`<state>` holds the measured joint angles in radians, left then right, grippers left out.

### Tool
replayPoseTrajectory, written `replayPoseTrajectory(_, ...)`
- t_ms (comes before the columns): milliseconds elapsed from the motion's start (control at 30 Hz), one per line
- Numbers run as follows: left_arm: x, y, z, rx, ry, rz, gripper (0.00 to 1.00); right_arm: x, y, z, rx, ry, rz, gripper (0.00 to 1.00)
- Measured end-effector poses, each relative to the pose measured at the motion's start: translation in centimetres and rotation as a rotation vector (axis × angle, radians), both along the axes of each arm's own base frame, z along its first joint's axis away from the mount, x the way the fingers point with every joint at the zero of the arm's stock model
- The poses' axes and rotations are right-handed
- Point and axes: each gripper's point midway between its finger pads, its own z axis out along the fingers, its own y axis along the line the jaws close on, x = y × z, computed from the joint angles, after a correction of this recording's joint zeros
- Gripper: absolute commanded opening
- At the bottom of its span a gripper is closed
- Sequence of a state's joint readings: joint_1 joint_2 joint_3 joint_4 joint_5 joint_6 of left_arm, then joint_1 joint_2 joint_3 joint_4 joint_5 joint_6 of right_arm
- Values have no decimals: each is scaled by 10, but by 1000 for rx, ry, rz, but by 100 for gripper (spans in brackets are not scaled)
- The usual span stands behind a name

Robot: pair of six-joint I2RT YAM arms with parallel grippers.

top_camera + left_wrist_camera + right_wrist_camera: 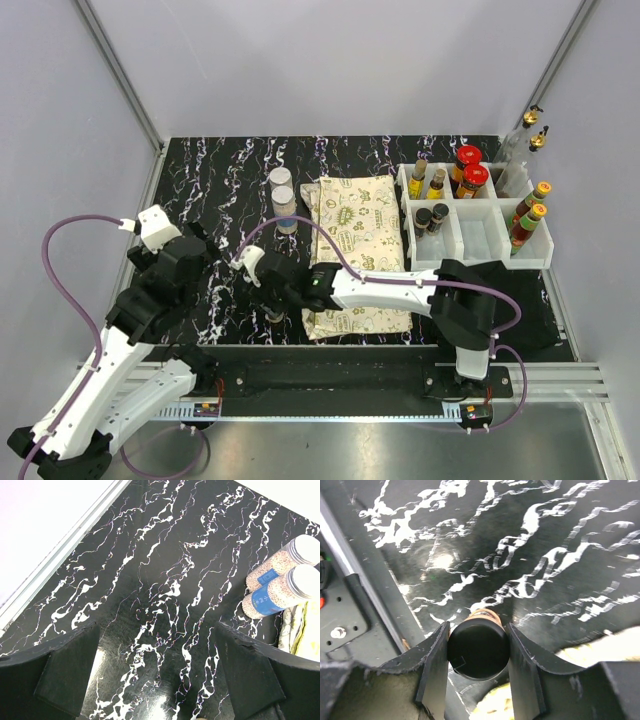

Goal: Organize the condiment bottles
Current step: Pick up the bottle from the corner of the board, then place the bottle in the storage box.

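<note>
My right gripper (477, 629) (273, 304) is shut on a black-capped bottle (479, 651) with an orange label. The bottle stands upright on the marble table near its front edge, just left of the cloth. My left gripper (155, 652) (203, 256) hangs open over bare marble, holding nothing. Two clear white-capped jars of pale grains (283, 194) (279, 577) stand together at mid-table, to the right of the left gripper's view. More condiment bottles stand in the white bin (478, 236): two red-capped (470, 168), two gold-capped (428, 181), two black-capped (431, 217) and two orange-capped (532, 212).
A cream patterned cloth (360, 250) lies between the jars and the bin, under the right arm. Two clear bottles with gold tops (532, 132) stand in the bin's back right corner. The table's metal front rail (350, 575) runs close to the held bottle.
</note>
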<state>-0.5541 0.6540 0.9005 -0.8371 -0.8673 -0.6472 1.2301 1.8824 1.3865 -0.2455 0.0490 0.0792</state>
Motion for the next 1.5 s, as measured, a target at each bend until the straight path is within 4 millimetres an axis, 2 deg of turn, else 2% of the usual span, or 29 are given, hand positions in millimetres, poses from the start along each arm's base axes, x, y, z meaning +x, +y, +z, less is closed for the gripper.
replayPoseTrajectory(133, 0, 0, 0, 2, 1, 1, 99, 12, -12, 17, -1, -65, -59, 0)
replayPoseTrajectory(300, 0, 0, 0, 2, 1, 2, 99, 33, -31, 60, 43, -185, -174, 0)
replayPoseTrajectory(433, 0, 0, 0, 2, 1, 3, 99, 54, -55, 94, 73, -284, -302, 0)
replayPoseTrajectory(533, 0, 0, 0, 2, 1, 3, 99, 74, -79, 109, 90, -315, -403, 0)
replayPoseTrajectory(633, 0, 1, -1, 2, 2, 3, 99, 101, -118, 111, 88, -318, -534, 0)
replayPoseTrajectory(767, 0, 1, -3, 6, 8, 3, 99, 133, -190, 110, 73, -316, -743, 0)
replayPoseTrajectory(1000, 1, 0, -5, 10, 15, 4, 99, 156, -288, 123, 135, -313, -1052, 0)
replayPoseTrajectory(1133, 2, 0, -5, 12, 19, 4, 99, 164, -343, 120, 146, -307, -1229, 0)
replayPoseTrajectory(1200, 2, 0, -5, 12, 19, 4, 99, 166, -364, 115, 136, -300, -1295, 0)
replayPoseTrajectory(1300, 2, 0, -5, 12, 19, 4, 99, 167, -383, 104, 114, -282, -1357, 0)
replayPoseTrajectory(1500, 2, 0, -5, 12, 19, 4, 99, 169, -410, 79, 57, -237, -1449, 0)
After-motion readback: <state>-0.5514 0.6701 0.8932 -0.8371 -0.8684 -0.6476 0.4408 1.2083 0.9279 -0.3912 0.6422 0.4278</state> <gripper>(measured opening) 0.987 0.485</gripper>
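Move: Already pinched by its black cap, the small bottle is to go into the white rack's near-left compartment, about 40 cm to the right hand's right, 17 cm ahead and 6 cm lower. Two small black-capped bottles stand in it, around 5 cm beyond its middle; an empty compartment is 13 cm to its right. The patterned cloth lies on the way, some 22 cm right and 13 cm ahead. From the left hand the near-left compartment is roughly 63 cm right, 11 cm ahead. Swinging the bottle some 40 cm right and about 16 cm forward, the right hand first climbs 11 cm with it, then sweeps across above the cloth to the near-left compartment and sinks about 4 cm at the end. The wrist turns clockwise by around 80 degrees on the way; the fingers keep their pinch on the cap. ##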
